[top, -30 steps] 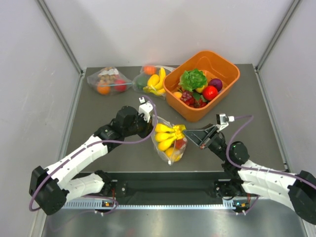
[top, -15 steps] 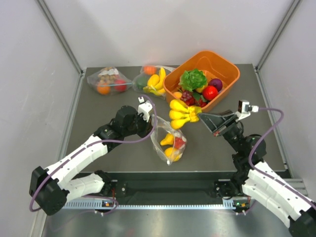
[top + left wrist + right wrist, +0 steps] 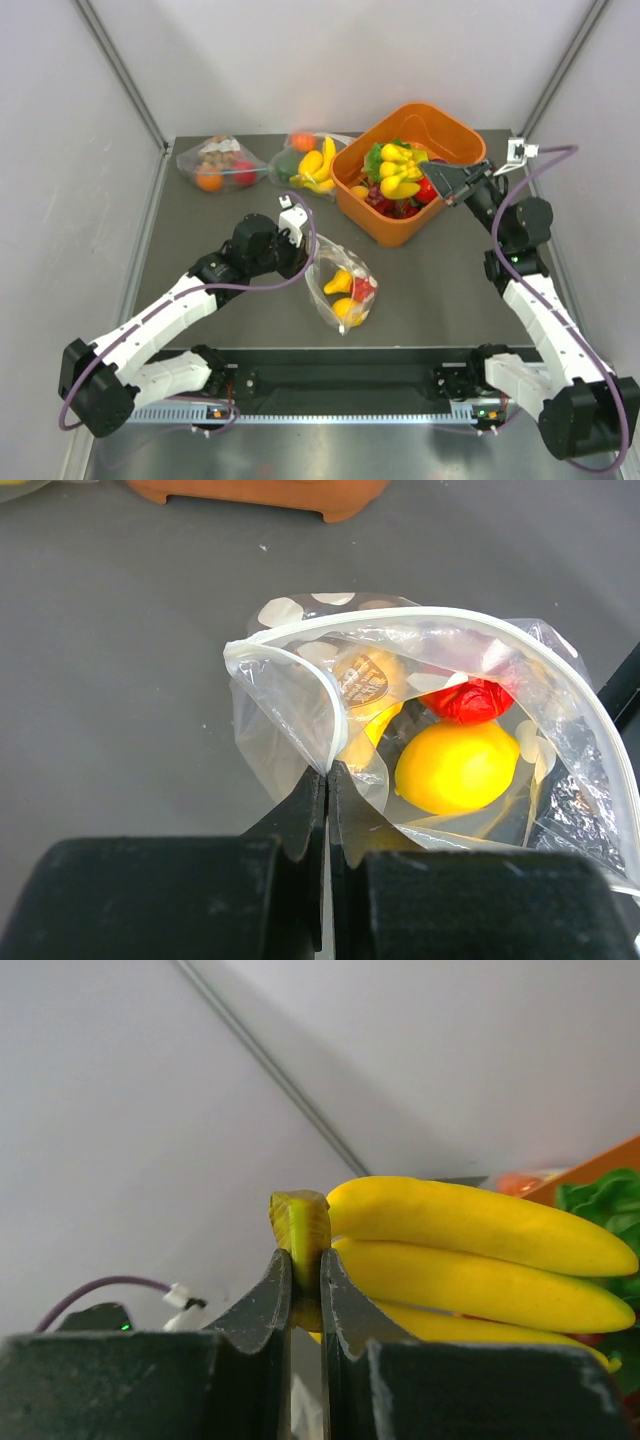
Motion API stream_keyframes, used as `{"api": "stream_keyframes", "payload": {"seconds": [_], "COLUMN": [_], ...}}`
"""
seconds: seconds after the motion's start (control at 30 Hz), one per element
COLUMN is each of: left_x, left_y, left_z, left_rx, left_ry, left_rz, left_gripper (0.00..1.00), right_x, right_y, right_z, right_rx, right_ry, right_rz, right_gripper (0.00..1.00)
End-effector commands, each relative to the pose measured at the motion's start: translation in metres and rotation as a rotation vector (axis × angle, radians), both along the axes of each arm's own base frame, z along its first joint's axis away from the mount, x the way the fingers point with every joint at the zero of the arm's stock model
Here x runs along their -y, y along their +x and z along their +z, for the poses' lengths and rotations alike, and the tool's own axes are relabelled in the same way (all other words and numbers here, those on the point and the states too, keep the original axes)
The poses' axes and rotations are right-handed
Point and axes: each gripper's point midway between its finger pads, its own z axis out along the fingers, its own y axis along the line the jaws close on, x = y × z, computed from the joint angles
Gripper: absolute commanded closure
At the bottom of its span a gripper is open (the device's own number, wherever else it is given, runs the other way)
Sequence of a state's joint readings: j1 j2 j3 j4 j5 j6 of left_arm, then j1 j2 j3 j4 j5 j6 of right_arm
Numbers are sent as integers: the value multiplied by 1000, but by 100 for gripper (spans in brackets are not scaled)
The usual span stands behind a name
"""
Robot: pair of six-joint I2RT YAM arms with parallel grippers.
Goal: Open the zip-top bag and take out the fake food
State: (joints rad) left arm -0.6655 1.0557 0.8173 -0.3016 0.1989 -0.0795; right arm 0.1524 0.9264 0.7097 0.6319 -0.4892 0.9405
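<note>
The dotted zip-top bag point(image 3: 340, 285) point(image 3: 420, 690) lies mid-table with its mouth open. My left gripper point(image 3: 300, 262) point(image 3: 327, 772) is shut on the bag's rim at its left side. Inside the bag I see a yellow lemon point(image 3: 458, 768), a red fruit point(image 3: 472, 698) and an orange-yellow piece point(image 3: 365, 685). My right gripper point(image 3: 430, 172) point(image 3: 305, 1260) is shut on the green stem of the yellow banana bunch point(image 3: 398, 170) point(image 3: 480, 1250), holding it in the air over the orange bin point(image 3: 400, 228).
The orange bin holds green lettuce point(image 3: 374, 160) and other toy fruit. Two plain clear bags with food lie at the back, one at the far left point(image 3: 218, 165) and one beside the bin point(image 3: 305, 163). Grey walls enclose the table.
My right gripper pulled the banana bunch out of the dotted bag and carried it up and back to above the orange bin. The left gripper kept its hold on the bag's rim.
</note>
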Motion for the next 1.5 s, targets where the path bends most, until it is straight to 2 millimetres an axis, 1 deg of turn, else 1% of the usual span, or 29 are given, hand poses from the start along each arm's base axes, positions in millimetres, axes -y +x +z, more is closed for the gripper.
{"api": "stream_keyframes", "payload": {"seconds": [0.0, 0.03, 0.1, 0.13, 0.2, 0.23, 0.3, 0.33, 0.4, 0.43, 0.5, 0.53, 0.57, 0.6, 0.63, 0.67, 0.7, 0.73, 0.8, 0.83, 0.9, 1.0, 1.03, 1.07, 1.1, 1.17, 1.2, 1.37, 1.47], "left_x": [5, 5, 5, 5, 5, 5, 5, 5, 6, 6, 7, 8, 8, 9, 9, 8, 8, 9, 9, 9, 11, 11, 11, 11, 11, 11, 11, 11, 11], "left_y": [4, 4, 3, 3, 2, 2, 2, 2, 1, 1, 0, -1, -3, -3, -3, -4, -5, -5, -7, -8, -8, -9, -10, -10, -11, -11, -11, -13, -13], "left_z": [28, 28, 29, 29, 30, 29, 29, 29, 31, 31, 33, 33, 35, 35, 36, 38, 39, 40, 42, 43, 44, 45, 45, 46, 46, 48, 48, 50, 51], "left_rx": [55, 57, 59, 60, 60, 58, 58, 58, 62, 60, 62, 63, 63, 65, 67, 72, 73, 77, 80, 81, 81, 80, 80, 83, 81, 85, 86, 92, 93], "left_ry": [-58, -59, -61, -62, -64, -63, -64, -64, -70, -72, -77, -81, -86, -89, -90, -94, -96, -101, -109, -111, -117, -121, -122, -125, -124, -129, -130, -137, -139], "left_rz": [-13, -11, -11, -13, -15, -17, -18, -18, -22, -26, -32, -38, -47, -50, -50, -50, -53, -56, -65, -67, -74, -78, -79, -81, -82, -82, -83, -87, -92], "left_gripper": [100, 100, 100, 100, 100, 100, 100, 100, 100, 100, 100, 100, 100, 100, 100, 100, 100, 100, 100, 100, 100, 100, 100, 100, 100, 100, 100, 100, 100], "right_x": [18, 22, 30, 33, 41, 41, 48, 49, 59, 61, 67, 67, 69, 70, 72, 75, 77, 80, 86, 88, 92, 97, 99, 97, 94, 87, 82, 65, 47], "right_y": [23, 38, 55, 68, 83, 97, 113, 126, 141, 152, 163, 172, 177, 180, 184, 185, 185, 182, 177, 169, 159, 132, 116, 109, 92, 77, 59, 23, 2], "right_z": [27, 16, 22, 13, 16, 3, 2, -10, -12, -23, -21, -32, -25, -29, -31, -27, -27, -22, -17, -6, -5, 9, 25, 20, 33, 29, 39, 25, 8], "right_rx": [110, 62, 83, 57, 63, 31, 32, 6, 6, -13, -13, -42, -33, -51, -57, -56, -61, -52, -47, -24, -16, 26, 65, 63, 94, 108, 144, 117, 92], "right_ry": [-144, -174, -219, -239, -268, -289, -317, -334, -369, -397, -417, -439, -451, -468, -485, -486, -492, -500, -507, -502, -504, -482, -462, -462, -446, -446, -431, -447, -456], "right_rz": [-137, -168, -240, -262, -323, -332, -383, -395, -459, -475, -511, -514, -529, -532, -542, -558, -570, -585, -617, -631, -646, -672, -678, -665, -654, -618, -603, -519, -432], "right_gripper": [100, 100, 100, 100, 100, 100, 100, 100, 100, 100, 92, 86, 61, 48, 40, 20, 8, 1, 0, 0, 0, 0, 0, 0, 0, 0, 0, 0, 0]}}
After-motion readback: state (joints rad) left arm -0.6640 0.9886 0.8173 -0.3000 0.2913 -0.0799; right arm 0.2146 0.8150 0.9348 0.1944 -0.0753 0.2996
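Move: I already hold the banana bunch by its stem in my right hand. The clear spot at the far right end of the orange bin lies about 18 cm ahead, 6 cm to the right and 20 cm below. In the bin, the lettuce is some 15 cm ahead and 11 cm left, and the red tomato 8 cm ahead and 2 cm left. From my left hand, which pinches the bag's rim, that spot is roughly 30 cm ahead and 38 cm right. With my right hand I swing the bananas forward about 18 cm and a little right, dipping some 8 cm at the end towards the bin's far right end while the wrist turns clockwise some 30 degrees and rolls. I open wide to let go, then draw back about 17 cm and climb. My left hand keeps its pinch on the bag, lifting it 2 cm or so. ##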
